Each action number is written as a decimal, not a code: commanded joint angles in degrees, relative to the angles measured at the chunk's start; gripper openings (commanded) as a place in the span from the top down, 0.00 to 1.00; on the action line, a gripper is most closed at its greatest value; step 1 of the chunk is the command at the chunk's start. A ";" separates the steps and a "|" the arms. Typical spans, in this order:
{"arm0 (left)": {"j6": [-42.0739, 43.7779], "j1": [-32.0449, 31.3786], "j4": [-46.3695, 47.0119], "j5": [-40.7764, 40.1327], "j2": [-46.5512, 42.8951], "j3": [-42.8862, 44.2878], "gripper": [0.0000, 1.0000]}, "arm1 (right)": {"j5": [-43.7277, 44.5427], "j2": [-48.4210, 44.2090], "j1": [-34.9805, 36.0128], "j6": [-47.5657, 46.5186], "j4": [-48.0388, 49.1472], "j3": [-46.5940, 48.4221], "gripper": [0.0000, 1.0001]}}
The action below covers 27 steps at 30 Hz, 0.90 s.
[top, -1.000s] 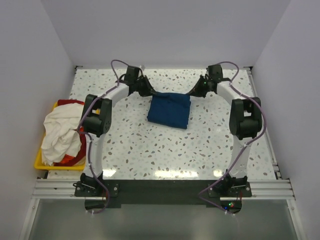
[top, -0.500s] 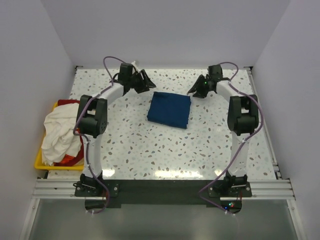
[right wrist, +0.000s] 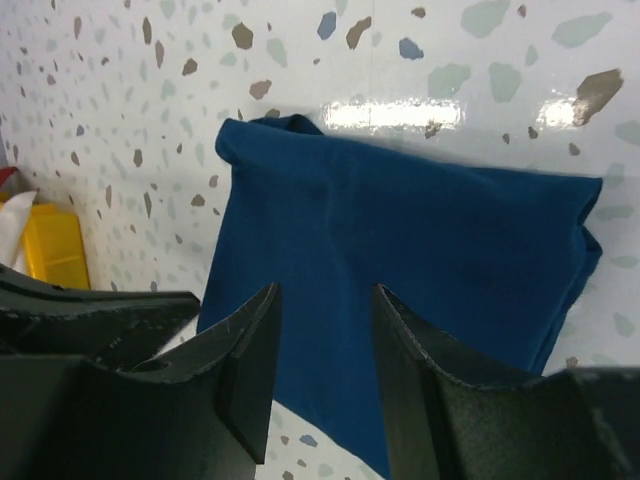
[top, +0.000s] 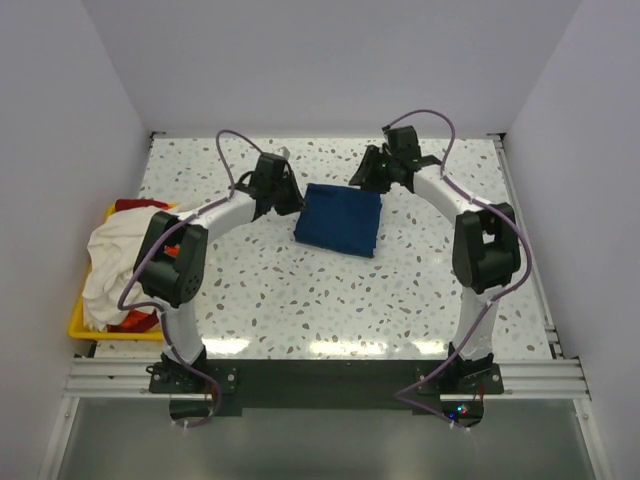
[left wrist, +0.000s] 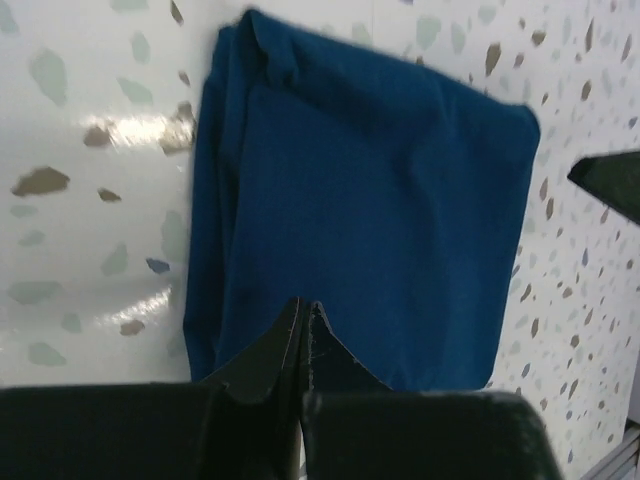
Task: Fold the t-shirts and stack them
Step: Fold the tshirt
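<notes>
A navy blue t-shirt (top: 340, 220) lies folded into a flat rectangle on the speckled table, its print hidden. My left gripper (top: 288, 198) is shut and empty, just at the shirt's left edge; in the left wrist view its closed tips (left wrist: 302, 305) point over the navy cloth (left wrist: 370, 200). My right gripper (top: 360, 178) is open and empty by the shirt's far right corner; in the right wrist view it (right wrist: 325, 290) hovers over the navy shirt (right wrist: 420, 250). A cream-white shirt (top: 115, 265) and a red one (top: 135, 206) lie heaped in the bin.
A yellow plastic bin (top: 88, 326) stands at the table's left edge, also seen in the right wrist view (right wrist: 55, 250). White walls close the table on three sides. The left gripper's body (right wrist: 90, 310) shows in the right wrist view.
Both grippers had let go of the navy shirt and lifted off its far edge. The left one is now at its left edge; the right one swung left over its far corner.
</notes>
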 commanded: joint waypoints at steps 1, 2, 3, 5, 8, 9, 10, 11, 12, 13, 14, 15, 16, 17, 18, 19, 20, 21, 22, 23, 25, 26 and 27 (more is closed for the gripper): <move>0.69 -2.55 -0.35 -3.17 -0.32 -1.92 1.00 | -2.14 4.24 -0.76 -1.91 2.28 0.84 0.56; 0.61 -3.16 -0.26 -3.00 0.03 -2.09 1.00 | -2.76 5.57 -0.67 -2.18 1.50 2.06 0.56; 0.61 -3.34 -0.26 -3.08 0.38 -2.62 1.00 | -3.47 6.45 -0.76 -2.53 1.40 3.99 0.56; 0.43 -3.60 -0.26 -3.52 1.35 -3.15 1.00 | -4.09 8.74 -0.76 -2.79 1.84 5.24 0.57; 0.25 -3.61 -0.95 -4.58 2.93 -4.03 1.00 | -4.26 12.25 -0.67 -2.88 -0.17 8.05 0.57; 0.25 -3.61 -1.22 -4.84 3.28 -4.38 1.00 | -4.26 13.04 -0.85 -2.88 -0.44 9.01 0.57; -0.01 -3.61 -1.05 -4.84 3.81 -4.90 1.00 | -4.09 14.09 -0.93 -2.88 -0.44 9.28 0.58; -0.18 -3.61 -0.27 -4.93 3.82 -5.60 1.00 | -3.91 14.71 -1.02 -2.62 -0.53 9.46 0.58; -0.71 -3.69 0.26 -4.84 3.73 -7.35 1.00 | -3.65 15.07 -1.54 -2.10 -0.53 9.55 0.58; -1.06 -3.69 0.79 -4.67 3.64 -8.15 1.00 | -3.65 15.42 -1.81 -1.74 -0.45 9.55 0.58; -1.24 -3.78 1.41 -4.58 3.64 -8.86 1.00 | -3.65 16.03 -2.07 -1.48 -0.18 9.37 0.58; -1.59 -3.87 1.59 -4.32 3.64 -9.91 1.00 | -3.82 16.47 -2.60 -0.87 -0.09 9.28 0.58; -1.77 -4.04 1.76 -4.32 3.47 -10.44 1.00 | -4.09 16.65 -2.95 -0.51 -0.09 9.20 0.58; -1.94 -4.22 2.37 -4.14 3.29 -11.58 1.00 | -4.61 16.74 -3.22 -0.25 0.78 8.93 0.58; -2.47 -4.39 2.90 -3.97 2.77 -12.20 1.00 | -5.31 16.65 -3.74 0.36 1.22 8.24 0.58; -2.64 -4.48 3.25 -3.62 2.59 -12.55 1.00 | -5.84 16.57 -3.83 0.63 1.66 8.06 0.58; -2.82 -4.74 3.35 -3.26 2.32 -12.99 1.00 | -6.28 16.48 -4.01 0.72 2.10 8.05 0.58; -3.08 -4.92 3.35 -3.17 1.80 -13.17 1.00 | -6.90 16.22 -4.10 0.63 2.28 8.14 0.58; -3.26 -5.10 3.61 -3.09 1.45 -13.17 1.00 | -7.16 16.04 -4.10 0.55 2.28 8.14 0.58; -3.35 -5.27 3.78 -2.65 0.92 -13.26 1.00 | -7.34 15.60 -4.19 0.37 2.45 8.32 0.58; -3.53 -5.62 3.70 -2.30 -0.49 -12.65 1.00 | -7.61 14.11 -4.19 -0.16 2.46 8.67 0.57; -3.53 -5.71 3.09 -2.21 -0.93 -11.60 1.00 | -7.26 13.58 -4.10 -0.33 2.02 9.02 0.57; -3.70 -5.98 2.65 -2.21 -1.71 -11.06 1.00 | -7.25 12.45 -4.19 -0.51 1.67 9.19 0.57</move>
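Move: The folded t-shirt lies below both hands: its middle is about 9 cm to the right of the left gripper, level with it and some 7 cm lower. Its near-left corner is roughly 6 cm back and 1 cm left of that gripper. From the right gripper, the shirt's middle is about 5 cm back, 4 cm left and 9 cm down, with the far-right corner around 4 cm ahead and 5 cm right. Bring the shut left gripper down about 7 cm and back some 5 cm onto the shirt's left side near the front corner, and keep its fingertips on the cloth as it eases back. Meanwhile lower the part-open right gripper about 9 cm onto the shirt's far part, easing forward 3 cm towards the far edge and tipping roughly 10 degrees further down. ##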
